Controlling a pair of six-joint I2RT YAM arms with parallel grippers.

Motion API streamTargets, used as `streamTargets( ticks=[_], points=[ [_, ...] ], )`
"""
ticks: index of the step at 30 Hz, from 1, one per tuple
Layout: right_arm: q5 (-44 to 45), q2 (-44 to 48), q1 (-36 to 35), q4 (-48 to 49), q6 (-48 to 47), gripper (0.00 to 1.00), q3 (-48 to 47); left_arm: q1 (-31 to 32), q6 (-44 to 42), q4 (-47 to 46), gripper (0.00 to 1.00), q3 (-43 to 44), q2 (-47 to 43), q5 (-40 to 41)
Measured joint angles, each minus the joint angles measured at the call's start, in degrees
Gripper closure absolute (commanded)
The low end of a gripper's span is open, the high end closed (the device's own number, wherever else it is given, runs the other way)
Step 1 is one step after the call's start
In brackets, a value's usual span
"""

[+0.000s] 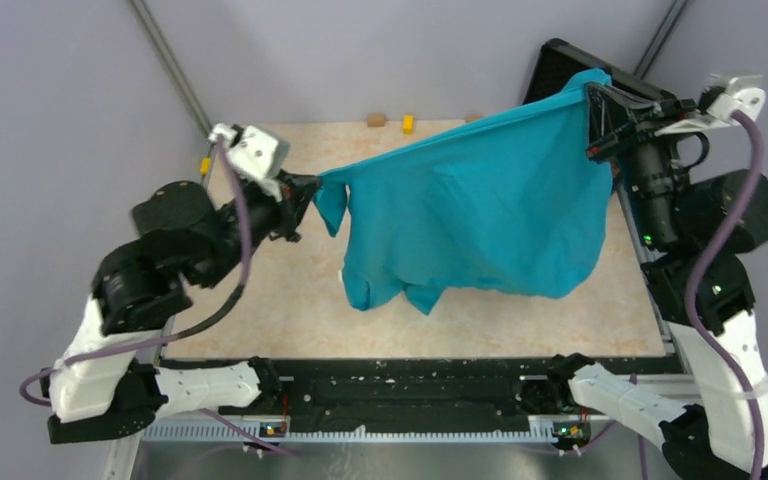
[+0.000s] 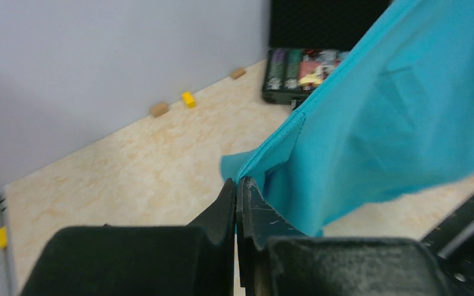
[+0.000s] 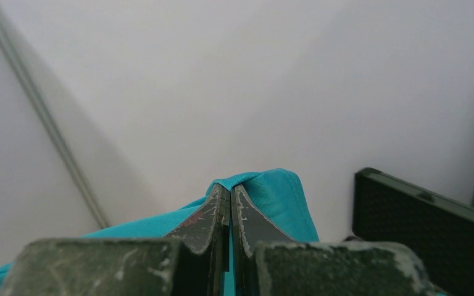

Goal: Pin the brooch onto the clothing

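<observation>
The clothing (image 1: 480,200), a teal-blue T-shirt, hangs stretched in the air between both arms, above the table. My left gripper (image 1: 310,195) is shut on its left edge, and the left wrist view shows the hem pinched at the fingertips (image 2: 237,183) with the cloth (image 2: 395,111) spreading right. My right gripper (image 1: 593,98) is shut on the shirt's upper right corner, high at the back. In the right wrist view the fabric (image 3: 271,191) folds over the closed tips (image 3: 229,187). The brooch does not show in any view.
An open black case (image 2: 302,68) with multicoloured trinkets stands at the table's back right, its lid (image 3: 426,234) upright. Small tan (image 1: 375,120) and yellow (image 1: 408,123) blocks lie along the back wall. A further yellow block (image 1: 205,165) sits at the left edge. The beige tabletop (image 1: 280,300) lies under the shirt.
</observation>
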State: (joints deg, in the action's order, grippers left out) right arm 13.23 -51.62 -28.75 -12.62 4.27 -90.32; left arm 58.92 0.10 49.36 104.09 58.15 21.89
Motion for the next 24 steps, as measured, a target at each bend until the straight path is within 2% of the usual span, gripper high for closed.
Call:
streamTargets(
  ticks=[2, 3, 5, 8, 9, 10, 11, 12, 13, 15, 17, 19, 21, 24],
  points=[
    [3.91, -1.84, 0.0, 1.99, -1.03, 1.0, 1.53, -1.11, -0.07, -2.19, 1.0, -2.93, 1.86, 4.04],
    [6.19, -3.48, 0.02, 3.37, -1.9, 1.0, 2.19, -4.09, 0.0, -3.37, 1.0, -4.52, 3.37, 3.89],
    [8.92, -8.24, 0.96, 5.7, -2.89, 1.0, 2.64, -14.91, 1.36, -6.71, 1.0, -7.56, 7.3, -0.98],
    [7.85, -17.64, 5.44, 8.24, -1.25, 1.0, 2.56, -27.61, 2.32, -12.0, 1.0, -9.33, 16.57, -6.69],
    [7.15, -21.66, 7.5, 9.01, -0.39, 1.0, 2.16, -30.71, 2.36, -13.33, 0.91, -8.04, 21.33, -8.94],
    [6.43, -27.12, 9.84, 9.79, 0.46, 0.98, 1.11, -33.11, 2.36, -13.62, 0.77, -5.53, 26.21, -11.08],
    [6.05, -32.81, 11.76, 10.43, 1.16, 0.83, -0.26, -35.21, 2.34, -14.29, 0.6, -1.79, 31.87, -12.94],
    [5.79, -38.29, 13.29, 10.62, 1.64, 0.66, -2.01, -36.89, 2.27, -14.86, 0.48, 2.56, 37.46, -13.79],
    [5.97, -43.25, 14.47, 10.71, 1.92, 0.47, -3.89, -38.18, 1.99, -15.15, 0.4, 6.78, 42.47, -13.51],
    [6.19, -54.53, 16.9, 9.01, 2.01, 0.29, -10.54, -41.0, 2.49, -14.58, 0.33, 19.19, 54.82, -12.61],
    [5.84, -63.82, 18.23, 6.14, 2.01, 0.26, -17.66, -42.66, 2.71, -14.25, 0.31, 27.21, 63.52, -11.78],
    [4.48, -70.58, 19.3, 2.54, 2.01, 0.25, -22.36, -43.87, 2.99, -13.42, 0.26, 29.16, 68.19, -11.74],
    [2.95, -72.67, 19.47, -0.63, 2.29, 0.25, -22.53, -44.09, 3.61, -13.84, 0.24, 24.0, 68.08, -12.57],
    [-1.09, -70.95, 19.15, -1.03, 3.17, 0.25, -17.57, -43.5, 6.69, -17.29, 0.24, 8.17, 62.01, -16.55]
  ],
)
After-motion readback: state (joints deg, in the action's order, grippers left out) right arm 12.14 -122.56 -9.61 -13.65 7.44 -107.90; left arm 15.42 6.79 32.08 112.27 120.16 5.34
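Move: Held high with the cloth taut between them, both hands face the far part of the bare table. The left hand's landing spot is about 40 cm ahead and 48 below; the left brown block stands some 47 ahead, 8 right, and the yellow block 46 ahead, 16 right. The right hand's spot is roughly 34 ahead, 57 below, with the right brown block 42 ahead, 7 left, and the open case 30 ahead, 12 right. Flinging the clothing out over the table, both hands sweep fast forward and down, each about 40 cm forward; the left sinks some 30 cm, the right about 40. The wrists tip downward, the left also turning counter-clockwise and the right a little clockwise. Past midway the fingers open wide and let go of the cloth; the last stretch is mainly downward, the left easing back slightly. ##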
